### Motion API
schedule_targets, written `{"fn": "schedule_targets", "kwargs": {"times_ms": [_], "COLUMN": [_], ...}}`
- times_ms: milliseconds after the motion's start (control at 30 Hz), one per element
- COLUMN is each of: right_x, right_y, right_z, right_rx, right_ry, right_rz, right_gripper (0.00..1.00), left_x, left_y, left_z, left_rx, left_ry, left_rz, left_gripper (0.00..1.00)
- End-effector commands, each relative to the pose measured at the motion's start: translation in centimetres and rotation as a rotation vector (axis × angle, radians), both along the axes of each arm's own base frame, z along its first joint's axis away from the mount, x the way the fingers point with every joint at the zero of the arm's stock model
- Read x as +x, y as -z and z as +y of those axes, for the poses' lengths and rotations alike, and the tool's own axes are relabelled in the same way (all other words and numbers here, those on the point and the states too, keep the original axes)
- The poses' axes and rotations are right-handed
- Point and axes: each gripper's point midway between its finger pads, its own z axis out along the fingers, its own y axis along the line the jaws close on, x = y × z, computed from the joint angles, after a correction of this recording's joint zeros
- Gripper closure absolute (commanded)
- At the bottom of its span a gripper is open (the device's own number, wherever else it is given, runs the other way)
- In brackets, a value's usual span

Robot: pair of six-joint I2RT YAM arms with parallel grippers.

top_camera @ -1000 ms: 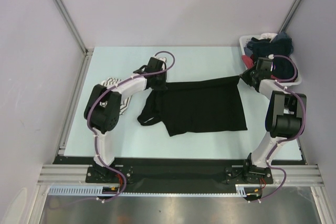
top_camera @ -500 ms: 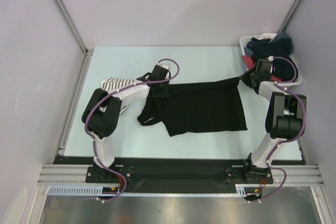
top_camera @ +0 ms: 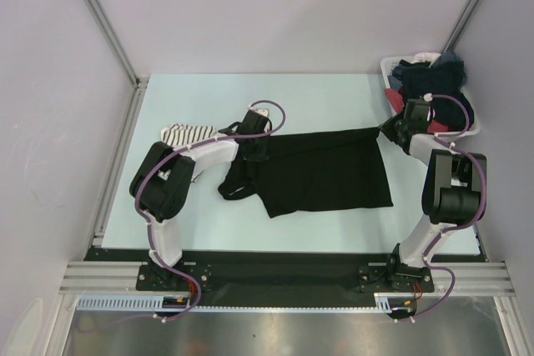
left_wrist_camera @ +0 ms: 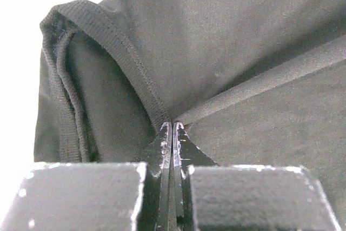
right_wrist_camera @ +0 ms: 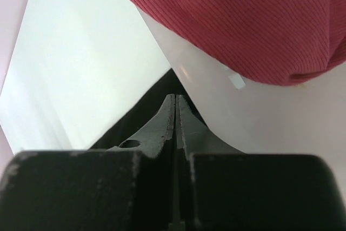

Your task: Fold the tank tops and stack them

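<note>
The plain black tank top (top_camera: pixel 321 174) lies spread flat mid-table. My left gripper (top_camera: pixel 254 152) is shut on its left end, by the ribbed armhole edge (left_wrist_camera: pixel 116 52); in the left wrist view the gripper (left_wrist_camera: pixel 173 125) pinches a crease of black fabric (left_wrist_camera: pixel 254 41). At the far right corner of the black top my right gripper (top_camera: pixel 386 129) is shut on the cloth, and the right wrist view shows its tips (right_wrist_camera: pixel 174 97) closed over a black edge (right_wrist_camera: pixel 143 114). The striped tank top (top_camera: pixel 188 133) lies bunched to the left, partly under the left arm.
A white basket (top_camera: pixel 389 67) heaped with dark and red clothes stands at the back right, right beside the right gripper. Its wall (right_wrist_camera: pixel 248 117) and a red ribbed cloth (right_wrist_camera: pixel 243 20) take up the upper and right part of the right wrist view. Metal frame posts stand at the table's back corners.
My left gripper has come toward the near side over the black top's left end, uncovering more of the striped top. The right gripper has shifted only slightly.
</note>
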Motion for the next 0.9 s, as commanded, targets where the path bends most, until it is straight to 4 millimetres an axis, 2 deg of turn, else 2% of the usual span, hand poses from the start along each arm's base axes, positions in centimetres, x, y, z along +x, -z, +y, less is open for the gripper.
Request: {"fn": "schedule_targets", "kwargs": {"times_ms": [0, 267, 467, 533, 867], "right_x": [-3.2, -4.3, -5.2, -5.2, -4.6], "right_y": [3.2, 4.0, 6.0, 6.6, 5.8], "right_z": [-4.1, -4.6, -5.1, -4.6, -4.0], "right_rx": [-0.096, -0.077, 0.004, 0.030, 0.023], "right_ry": [0.151, 0.190, 0.211, 0.188, 0.151], "right_rz": [0.130, 0.128, 0.150, 0.160, 0.134], "right_gripper": [1.00, 1.00, 1.00, 1.00, 1.00], "left_x": [0.3, -0.6, -1.1, -1.1, -1.2], "left_y": [-2.2, -2.0, -1.2, -1.3, -1.9], "left_z": [0.4, 0.4, 0.3, 0.3, 0.7], "left_rx": [-0.014, -0.020, -0.024, -0.026, -0.009], "left_ry": [-0.028, -0.028, -0.028, -0.028, -0.040], "left_rz": [-0.059, -0.060, -0.046, -0.049, -0.064], "left_gripper": [0.99, 0.99, 0.99, 0.99, 0.99]}}
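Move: Both my hands still grip the raised fold of the black tank top. Its right end belongs about 6 cm back, 3 cm right and 7 cm below my right hand. The garment's near right corner is some 22 cm back and 3 cm right of that hand, and the laundry basket about 14 cm ahead and 17 cm right. My left end settles about 2 cm back, 1 cm right and slightly lower; the striped stack is roughly 20 cm left and 3 cm ahead of my left hand. Keeping its pinch, my right hand lowers the fold down and back over the black tank top, about 6 cm each way, slowly at first and then in one quick drop. It drifts a little right, away from the basket's near side, as the fingers tip about 10 degrees further down and turn slightly clockwise. My left hand keeps hold low on the cloth and eases back only 1 to 2 cm. ##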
